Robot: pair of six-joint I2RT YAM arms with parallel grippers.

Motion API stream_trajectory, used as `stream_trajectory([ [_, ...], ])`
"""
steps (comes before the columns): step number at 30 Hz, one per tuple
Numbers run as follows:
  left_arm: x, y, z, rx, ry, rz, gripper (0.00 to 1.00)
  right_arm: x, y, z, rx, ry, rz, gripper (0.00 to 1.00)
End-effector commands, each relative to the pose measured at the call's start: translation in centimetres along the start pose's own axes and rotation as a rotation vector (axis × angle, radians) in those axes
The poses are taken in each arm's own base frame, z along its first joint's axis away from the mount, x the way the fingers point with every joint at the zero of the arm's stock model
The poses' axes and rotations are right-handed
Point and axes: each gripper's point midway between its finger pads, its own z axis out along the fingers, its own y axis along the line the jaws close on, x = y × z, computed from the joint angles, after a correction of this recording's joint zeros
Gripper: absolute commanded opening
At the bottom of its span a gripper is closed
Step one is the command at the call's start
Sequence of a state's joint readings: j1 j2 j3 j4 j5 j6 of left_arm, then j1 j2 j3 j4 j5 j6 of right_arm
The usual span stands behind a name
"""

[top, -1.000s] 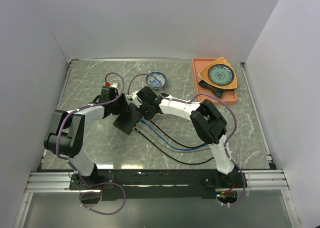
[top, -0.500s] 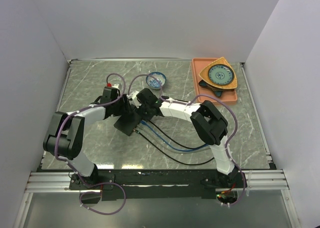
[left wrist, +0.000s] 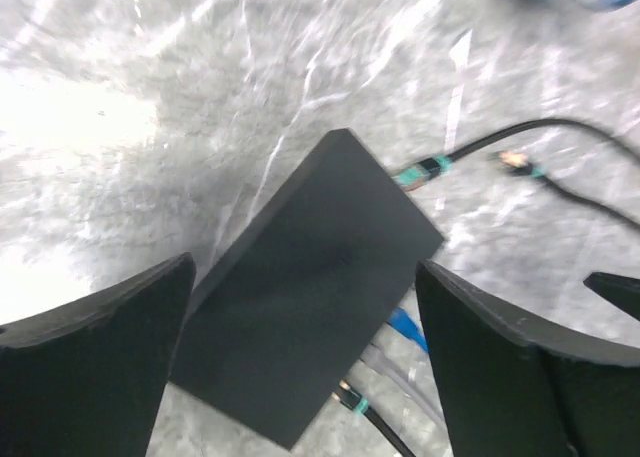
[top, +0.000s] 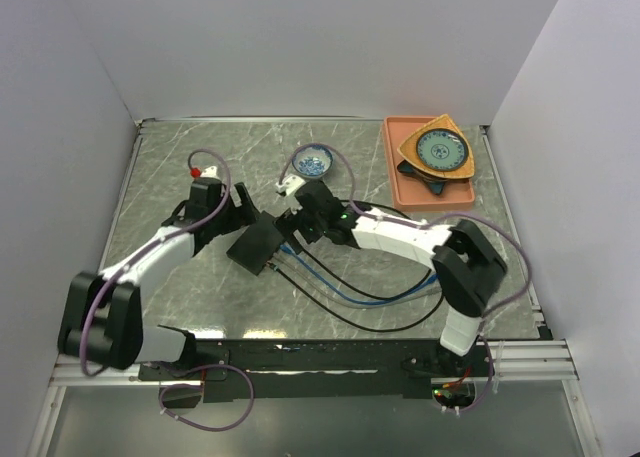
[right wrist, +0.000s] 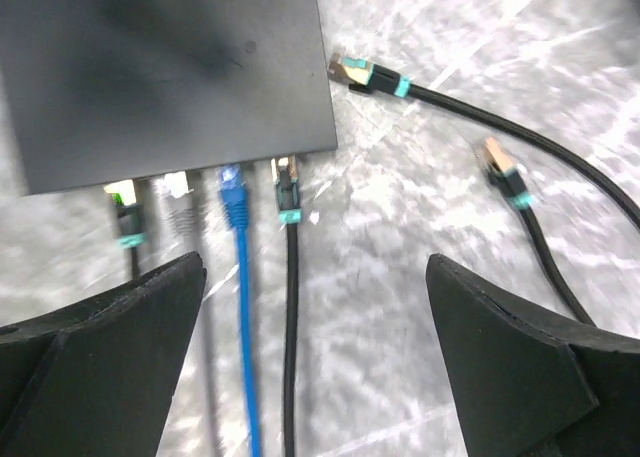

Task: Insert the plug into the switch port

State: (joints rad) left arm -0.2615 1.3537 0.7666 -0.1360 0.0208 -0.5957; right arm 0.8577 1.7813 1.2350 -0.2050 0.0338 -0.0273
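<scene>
The switch (top: 258, 245) is a flat matte-black box lying at an angle in the middle of the table. Along its near edge (right wrist: 200, 167), several cable ends meet the sockets, among them a blue plug (right wrist: 233, 192) and a black plug (right wrist: 287, 189) with a teal band. Two loose plugs (right wrist: 360, 74) (right wrist: 500, 165) lie on the marble beside it. My left gripper (top: 236, 220) hovers open over the switch (left wrist: 310, 287), its fingers (left wrist: 90, 367) wide apart. Behind the port edge my right gripper (right wrist: 315, 262) is open and holds nothing.
Black, blue and grey cables (top: 370, 292) trail from the switch toward the right arm's base. A small blue-patterned bowl (top: 312, 161) stands behind the grippers. At the back right, an orange tray (top: 397, 177) holds a patterned plate (top: 442, 150). White walls surround the table.
Both grippers have opened wide. The left one has lifted, off the switch's sides. The right one has let go at the port edge and risen.
</scene>
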Motion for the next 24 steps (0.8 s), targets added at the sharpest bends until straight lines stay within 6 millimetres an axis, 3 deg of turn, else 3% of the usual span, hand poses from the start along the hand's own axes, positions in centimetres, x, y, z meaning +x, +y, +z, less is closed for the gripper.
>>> stream_trajectory([
  [1,-3.6,-1.9,-3.8,0.094,-0.197,-0.026,0.96,-4.5,0.4,-4.7,-0.022,-0.187,0.076,0.99],
  [7,-5.6,-3.0,-8.1,0.181,-0.350,-0.050,0.96,-4.8,0.3,-7.6,-0.025,-0.245,0.127,0.99],
  [13,-7.0,-3.6,-11.3,0.248,-0.471,-0.075,0.96,-4.5,-0.1,-8.8,0.001,-0.267,0.171,0.99],
  [24,-7.6,-3.5,-14.6,0.306,-0.593,-0.104,0.96,-2.6,-1.3,-12.3,0.055,-0.321,0.228,0.99],
])
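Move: The black plug just set at the switch's end port lies below the open right hand, about 6 cm down, 2 ahead and 3 to its left. The blue plug is some 3 cm nearer the base beside it; the switch's middle is 8 cm left of it. Loose black plugs lie 8 cm ahead, 4 left, and 13 ahead, 1 right of the right hand. From the left hand, the end-port plug is about 12 cm right, 1 ahead. The end-port plug and the switch are left behind, untouched, as both wide-open, empty hands draw away. The left rises about 14 cm and backs off some 5 cm, its fingers tipping up about 30 degrees; the right climbs some 8 cm, then holds roughly that height while still easing right and back, its left side rolling up a little. ##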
